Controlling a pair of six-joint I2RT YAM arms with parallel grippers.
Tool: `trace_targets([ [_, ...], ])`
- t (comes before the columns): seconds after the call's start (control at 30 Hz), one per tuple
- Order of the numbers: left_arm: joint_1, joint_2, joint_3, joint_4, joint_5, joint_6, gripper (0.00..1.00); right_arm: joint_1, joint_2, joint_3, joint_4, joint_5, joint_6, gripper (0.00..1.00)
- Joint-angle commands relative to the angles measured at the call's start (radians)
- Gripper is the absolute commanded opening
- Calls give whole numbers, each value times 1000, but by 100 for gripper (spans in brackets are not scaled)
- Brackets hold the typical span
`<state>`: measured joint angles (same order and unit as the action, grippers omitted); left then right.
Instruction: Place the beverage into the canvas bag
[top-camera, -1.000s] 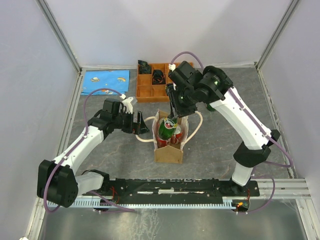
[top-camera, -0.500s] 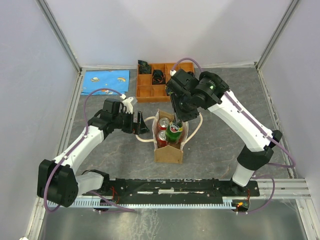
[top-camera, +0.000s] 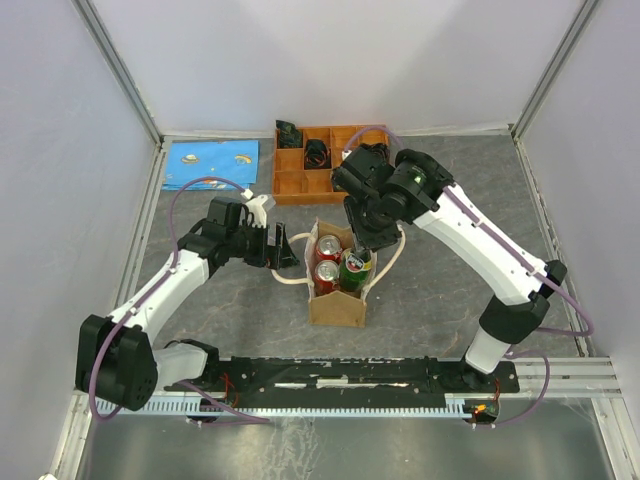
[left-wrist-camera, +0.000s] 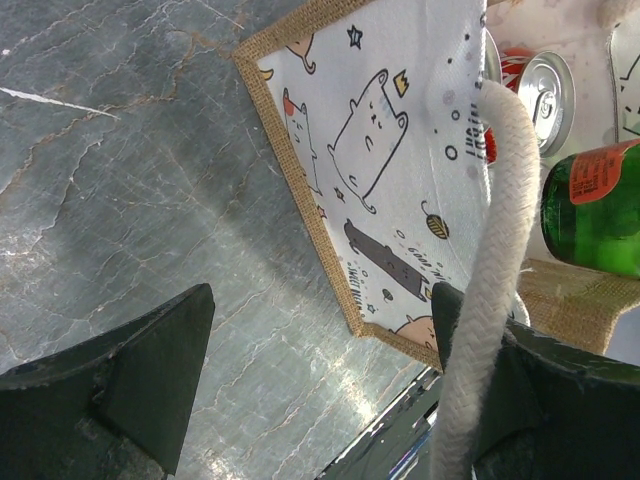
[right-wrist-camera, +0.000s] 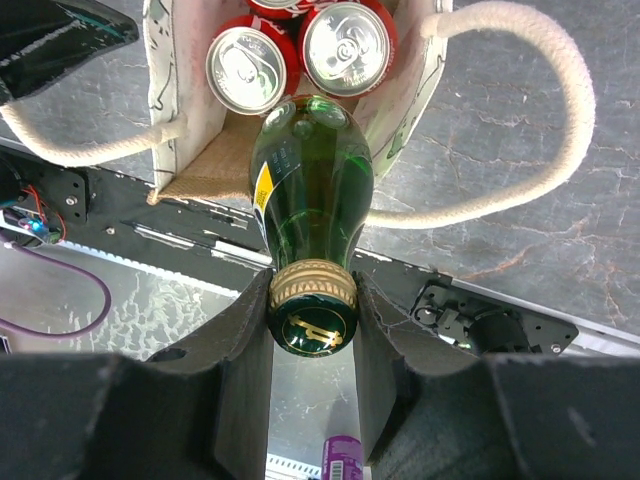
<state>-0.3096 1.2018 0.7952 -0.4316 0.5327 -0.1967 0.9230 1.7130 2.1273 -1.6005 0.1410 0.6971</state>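
Note:
The canvas bag stands open in the middle of the table, with three red cans inside. My right gripper is shut on the neck of a green glass bottle and holds it in the bag's mouth, at its right side. In the right wrist view the bottle hangs below my fingers, above the cans. My left gripper is open, with one finger hooked inside the bag's left rope handle, holding that side open.
An orange wooden compartment tray stands behind the bag. A blue printed card lies at the back left. The bag's right rope handle loops out over the table. A purple can shows near the rail at the table's front.
My right gripper has carried the green bottle to the right and lower, into the bag's right side beside the cans. The left arm has held still.

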Motion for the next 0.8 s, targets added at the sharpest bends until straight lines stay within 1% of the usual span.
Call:
trace_targets([
  [0.0,-2,2,33,25,26,18,95,5,-89,-22,-157,11,30,0],
  [0.27,-2,1,26,27,26,15,95,5,-84,-81,-152,14,24,0],
  [0.63,-2,-15,21,22,18,15,95,4,-30,-214,-41,14,-28,0],
  [0.77,-2,-16,19,26,18,11,95,5,-22,-251,18,-8,-31,0],
])
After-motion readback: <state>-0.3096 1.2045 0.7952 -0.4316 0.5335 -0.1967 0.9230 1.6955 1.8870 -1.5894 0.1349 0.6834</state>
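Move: The right hand holds the green bottle by its neck over the free near-right corner of the canvas bag. That corner's middle is about 22 cm below, 2 cm back and 1 cm right. At the same depth, the right can is 4 cm ahead and 3 cm left, the near-left can 2 cm ahead and 7 cm left. From the left hand the corner is roughly 17 cm right, 6 cm back and 7 cm lower. The right hand, keeping its neck grip, lowers the bottle about 5 cm into the bag's near-right corner, easing back-right and steepening. ##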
